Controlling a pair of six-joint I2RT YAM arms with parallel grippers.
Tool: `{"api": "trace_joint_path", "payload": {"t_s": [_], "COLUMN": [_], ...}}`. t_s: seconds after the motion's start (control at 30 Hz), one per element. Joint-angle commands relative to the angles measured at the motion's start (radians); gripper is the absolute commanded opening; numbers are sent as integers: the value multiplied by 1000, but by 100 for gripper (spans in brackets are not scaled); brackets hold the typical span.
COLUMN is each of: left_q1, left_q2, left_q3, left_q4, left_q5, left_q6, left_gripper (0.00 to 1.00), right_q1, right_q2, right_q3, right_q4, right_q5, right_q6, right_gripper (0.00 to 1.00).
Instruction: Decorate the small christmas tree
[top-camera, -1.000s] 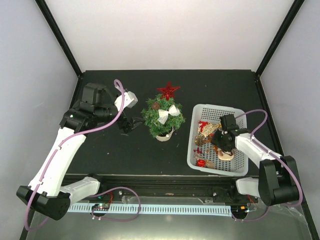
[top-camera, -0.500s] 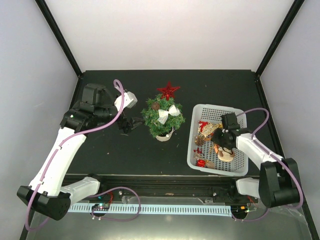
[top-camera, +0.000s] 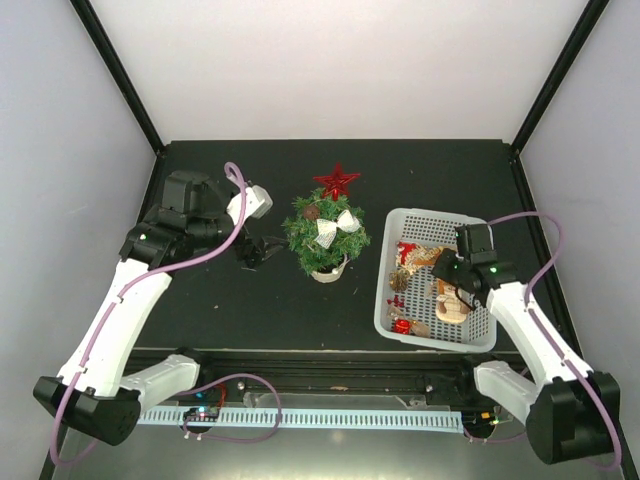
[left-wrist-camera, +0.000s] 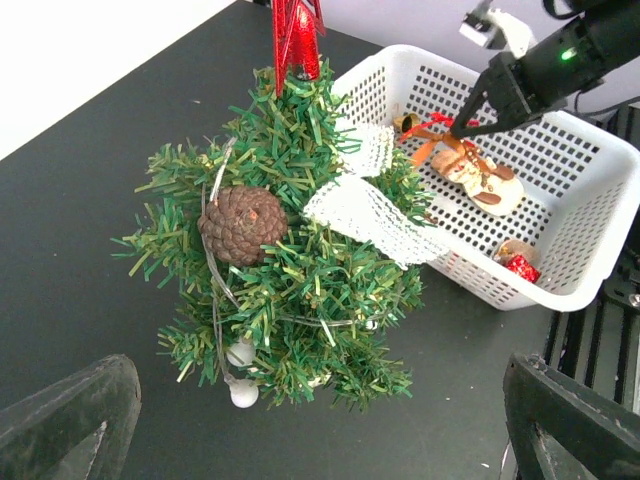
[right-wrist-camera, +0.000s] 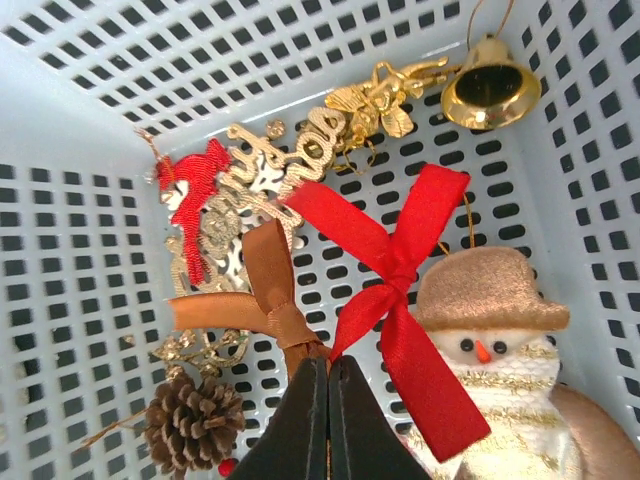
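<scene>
The small christmas tree (top-camera: 325, 240) stands mid-table in its cream pot (top-camera: 329, 270). It carries a red star (top-camera: 337, 181), a white lace bow (top-camera: 336, 228) and a pine cone (left-wrist-camera: 242, 222). In the left wrist view the tree (left-wrist-camera: 300, 300) lies between and beyond the wide-apart fingers. My left gripper (top-camera: 258, 250) is open just left of it, holding nothing. My right gripper (right-wrist-camera: 328, 372) is down in the white basket (top-camera: 385, 312), shut on the tails of a red ribbon (right-wrist-camera: 400, 250) and a brown ribbon (right-wrist-camera: 270, 290).
Inside the basket (right-wrist-camera: 60, 250) lie a snowman with a brown hat (right-wrist-camera: 490, 330), a gold bell (right-wrist-camera: 490, 92), gold lettering with a red figure (right-wrist-camera: 195, 200) and a pine cone (right-wrist-camera: 195, 425). The basket (left-wrist-camera: 560, 300) sits close to the tree's right side.
My right gripper's jaws have shut on the ribbon tails, and that arm's elbow has swung mainly downward in the top view. The left arm has barely moved.
</scene>
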Motion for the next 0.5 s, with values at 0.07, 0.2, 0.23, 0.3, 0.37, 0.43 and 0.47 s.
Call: {"api": "trace_joint_path", "payload": {"t_s": [0.07, 0.2, 0.23, 0.3, 0.37, 0.43, 0.47], "left_q1": [13, 15, 16, 19, 21, 22, 22], "left_q2": [-28, -35, -36, -41, -46, -52, -54], "left_q3": [-19, -24, -24, -25, -27, -29, -31], "left_q4": [43, 48, 49, 49, 48, 47, 47], "left_q5": [-27, -44, -47, -49, -49, -51, -52], "left_q6": [-19, -25, -26, -29, -32, -33, -33], "left_gripper": [99, 99, 99, 99, 99, 99, 99], "right_q1": [36, 166, 204, 261, 290, 302, 320], "right_q2": [-107, -150, -159, -172, -185, -197, -208], "right_q3": [63, 110, 124, 146, 161, 172, 178], "right_q4": [-86, -138, -150, -161, -169, -163, -158], "right_q5": [57, 156, 192, 229, 236, 204, 195], "right_q6": [-47, -48, -44, -40, -37, -48, -52], "right_gripper": [1, 1, 1, 1, 1, 1, 1]}}
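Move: The right hand, shut on a red and an orange ribbon, is over the basket. The tree it is bound for stands about 25 cm to its left and 8 cm farther out, the middle of its branches some 4 cm higher. The basket's left wall is roughly 12 cm left and about level in reach; below lie the snowman, 4 cm to the right, and the pine cone, 8 cm left and 4 cm out. From the left hand, the tree is about 12 cm ahead, 11 cm right and 17 cm lower. Upward first, then up and to the left towards the tree, the right hand climbs about 8 cm out of the basket and swings some 4 cm left, easing slightly back. It keeps the red and orange ribbons pinched in its shut fingertips, while the wrist tips the fingers outward and turns counter-clockwise, each a little over 10 degrees. ##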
